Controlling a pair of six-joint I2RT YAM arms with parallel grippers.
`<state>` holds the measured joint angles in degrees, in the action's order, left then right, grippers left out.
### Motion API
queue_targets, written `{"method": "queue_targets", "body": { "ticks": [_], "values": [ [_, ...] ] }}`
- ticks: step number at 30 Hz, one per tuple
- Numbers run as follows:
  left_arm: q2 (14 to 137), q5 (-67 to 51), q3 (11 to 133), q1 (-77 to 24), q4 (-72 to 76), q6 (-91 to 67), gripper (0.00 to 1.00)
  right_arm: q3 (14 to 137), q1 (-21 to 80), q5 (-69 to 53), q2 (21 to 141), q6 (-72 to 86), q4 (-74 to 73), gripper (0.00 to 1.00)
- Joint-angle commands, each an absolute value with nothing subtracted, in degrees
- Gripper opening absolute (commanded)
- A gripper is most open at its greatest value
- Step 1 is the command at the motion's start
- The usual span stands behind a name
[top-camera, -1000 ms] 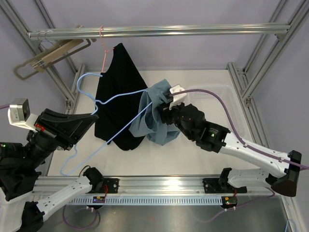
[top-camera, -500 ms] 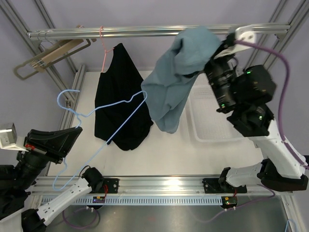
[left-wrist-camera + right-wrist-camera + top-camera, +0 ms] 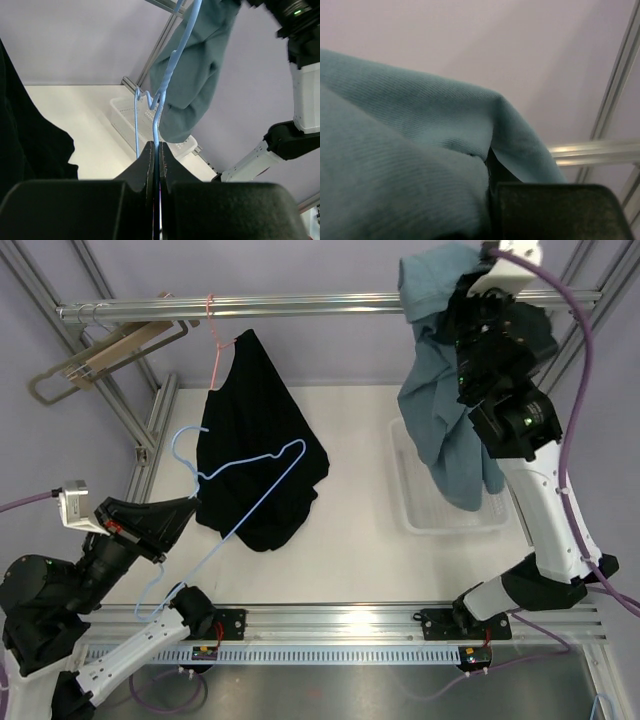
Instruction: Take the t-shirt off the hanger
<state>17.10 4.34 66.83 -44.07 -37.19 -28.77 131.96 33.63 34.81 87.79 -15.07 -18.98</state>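
The teal t-shirt hangs free from my right gripper, which is raised high at the top right and shut on the shirt's fabric. The shirt's lower end dangles over the white basket. The light blue wire hanger is bare and tilted in the air at the left. My left gripper is shut on its wire. The shirt also shows in the left wrist view, apart from the hanger.
A black garment hangs on a pink hanger from the metal rail. A wooden hanger hangs at the rail's left end. Frame posts stand at both sides.
My right gripper has lifted the teal shirt up and to the right, off the blue hanger and over the basket. My left gripper has shifted the bare hanger slightly.
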Motion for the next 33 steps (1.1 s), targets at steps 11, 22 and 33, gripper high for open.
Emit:
{"method": "queue_targets", "body": {
  "ticks": [11,22,33],
  "values": [
    [25.0,2.5,64.8,-44.0,-28.5,-28.9,0.00,75.7,23.5,41.4,55.6,6.4,-10.2,0.00],
    [34.7,6.2,70.0,-44.0,-25.8,-26.9,0.00,45.3,16.0,38.7,59.1,30.5,-15.5,0.05],
    [51.0,11.2,77.7,-44.0,-19.6,-24.7,0.00,53.3,14.2,24.0,45.5,27.7,-27.8,1.00]
  ]
}}
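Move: The right hand holds the t-shirt high up; the white basket it goes to lies roughly 58 cm below, about level fore and aft and some 10 cm to its right. The rod is about 10 cm straight ahead of it and perhaps 10 cm lower. From the left hand, gripping the empty blue hanger, the rod is roughly 36 cm straight ahead and 10 cm higher, the black shirt about 30 cm ahead, 10 cm right and 15 cm lower. Still pinching the t-shirt, the right hand brings it down nearly 50 cm and about 10 cm to the right towards the basket, fingers tipping downward, then opens wide to let go and backs up some 6 cm. Meanwhile the left keeps its closed grip on the hanger and carries it forward and right towards the rod and black shirt. ##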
